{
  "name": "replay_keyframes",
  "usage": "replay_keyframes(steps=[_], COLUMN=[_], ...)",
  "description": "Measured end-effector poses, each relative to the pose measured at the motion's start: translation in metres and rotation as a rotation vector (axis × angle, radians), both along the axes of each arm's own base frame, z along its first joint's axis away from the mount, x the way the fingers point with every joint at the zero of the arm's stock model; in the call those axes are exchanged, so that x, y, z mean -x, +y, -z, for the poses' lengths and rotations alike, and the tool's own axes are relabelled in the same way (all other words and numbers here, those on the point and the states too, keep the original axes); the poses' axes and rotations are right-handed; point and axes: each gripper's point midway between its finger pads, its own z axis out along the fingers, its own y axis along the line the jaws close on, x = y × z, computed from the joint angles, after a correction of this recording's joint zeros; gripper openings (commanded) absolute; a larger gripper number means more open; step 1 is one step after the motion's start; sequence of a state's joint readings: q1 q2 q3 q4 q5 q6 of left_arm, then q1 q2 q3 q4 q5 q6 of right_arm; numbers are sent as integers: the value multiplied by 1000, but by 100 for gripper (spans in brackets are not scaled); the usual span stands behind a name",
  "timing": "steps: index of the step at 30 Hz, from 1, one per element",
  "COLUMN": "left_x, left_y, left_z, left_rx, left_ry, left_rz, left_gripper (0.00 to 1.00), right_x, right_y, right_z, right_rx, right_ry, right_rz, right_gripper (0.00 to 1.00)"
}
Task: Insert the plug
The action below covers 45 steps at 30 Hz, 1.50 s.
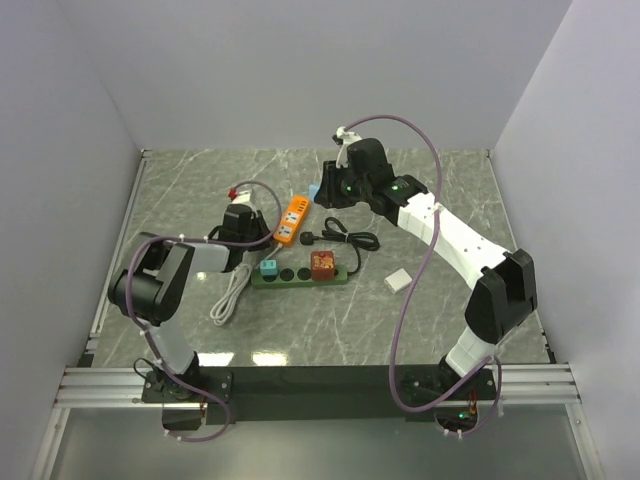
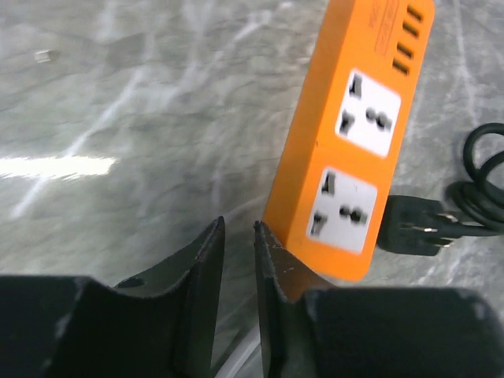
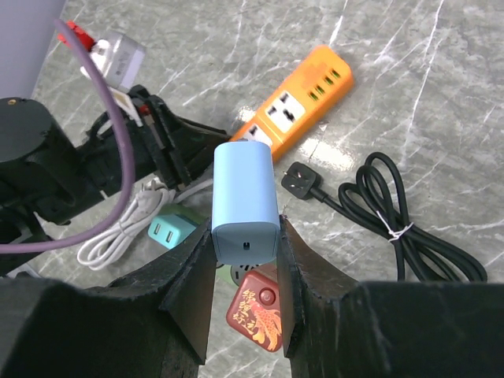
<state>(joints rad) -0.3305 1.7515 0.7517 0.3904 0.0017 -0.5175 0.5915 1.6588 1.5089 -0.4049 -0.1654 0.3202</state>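
Note:
My right gripper (image 3: 246, 224) is shut on a light blue plug (image 3: 246, 197), held above the table with its flat end toward the camera; in the top view the plug (image 1: 318, 190) hangs behind the orange power strip (image 1: 291, 220). That strip (image 2: 354, 134) shows two white sockets and several USB ports. My left gripper (image 2: 238, 232) sits at the strip's near end. Its jaws are almost together with nothing between them, and the right finger lies against the strip's corner. A green power strip (image 1: 300, 273) lies in front.
A teal charger (image 3: 169, 232) and a red fish-printed charger (image 3: 256, 311) sit in the green strip. A black plug (image 2: 413, 224) with a coiled cord (image 1: 350, 240) lies right of the orange strip. There is a white cable (image 1: 230, 295) on the left and a white adapter (image 1: 397, 281) on the right.

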Motion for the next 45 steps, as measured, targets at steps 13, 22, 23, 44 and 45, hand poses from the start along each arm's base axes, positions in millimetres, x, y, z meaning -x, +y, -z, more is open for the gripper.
replay_keyframes(steps=[13, 22, 23, 44, 45], left_x=[7, 4, 4, 37, 38], left_y=[-84, -78, -75, -12, -13], left_z=[0, -10, -11, -33, -34], left_rx=[72, 81, 87, 182, 186], left_ry=[-7, -47, -50, -166, -172], left_rz=[200, 188, 187, 206, 217], left_gripper=[29, 73, 75, 86, 86], right_x=[-17, 0, -2, 1, -1], right_y=[3, -18, -18, -11, -10], right_z=[25, 63, 62, 108, 112], right_rx=[112, 243, 243, 239, 237], right_ry=[141, 339, 356, 718, 722], right_rz=[41, 29, 28, 69, 74], right_gripper=[0, 0, 0, 0, 0])
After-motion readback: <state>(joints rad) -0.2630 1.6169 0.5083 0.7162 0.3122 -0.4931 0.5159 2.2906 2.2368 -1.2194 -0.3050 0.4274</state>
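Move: The orange power strip's middle lies about 5 cm ahead and 5 cm right of the left hand, at nearly its height, with its near end right beside the fingers. The black plug is roughly 8 cm to this hand's right and 2 cm farther out; the green strip is 6 cm right and 9 cm back. From the right hand, which holds the blue plug high up, the orange strip is about 6 cm ahead, 6 cm left and 22 cm below; the red block is 5 cm back and 20 cm below. The orange strip is pushed along to the right by the side of the left hand's nearly shut fingers, which sweep about 8 cm; they then open wide, swing back left off the strip, draw back some 4 cm and rise a little. Meanwhile the right hand keeps its grip on the blue plug and sinks about 11 cm nearer the strip, its fingers tipping some 40 degrees to point mostly down. ##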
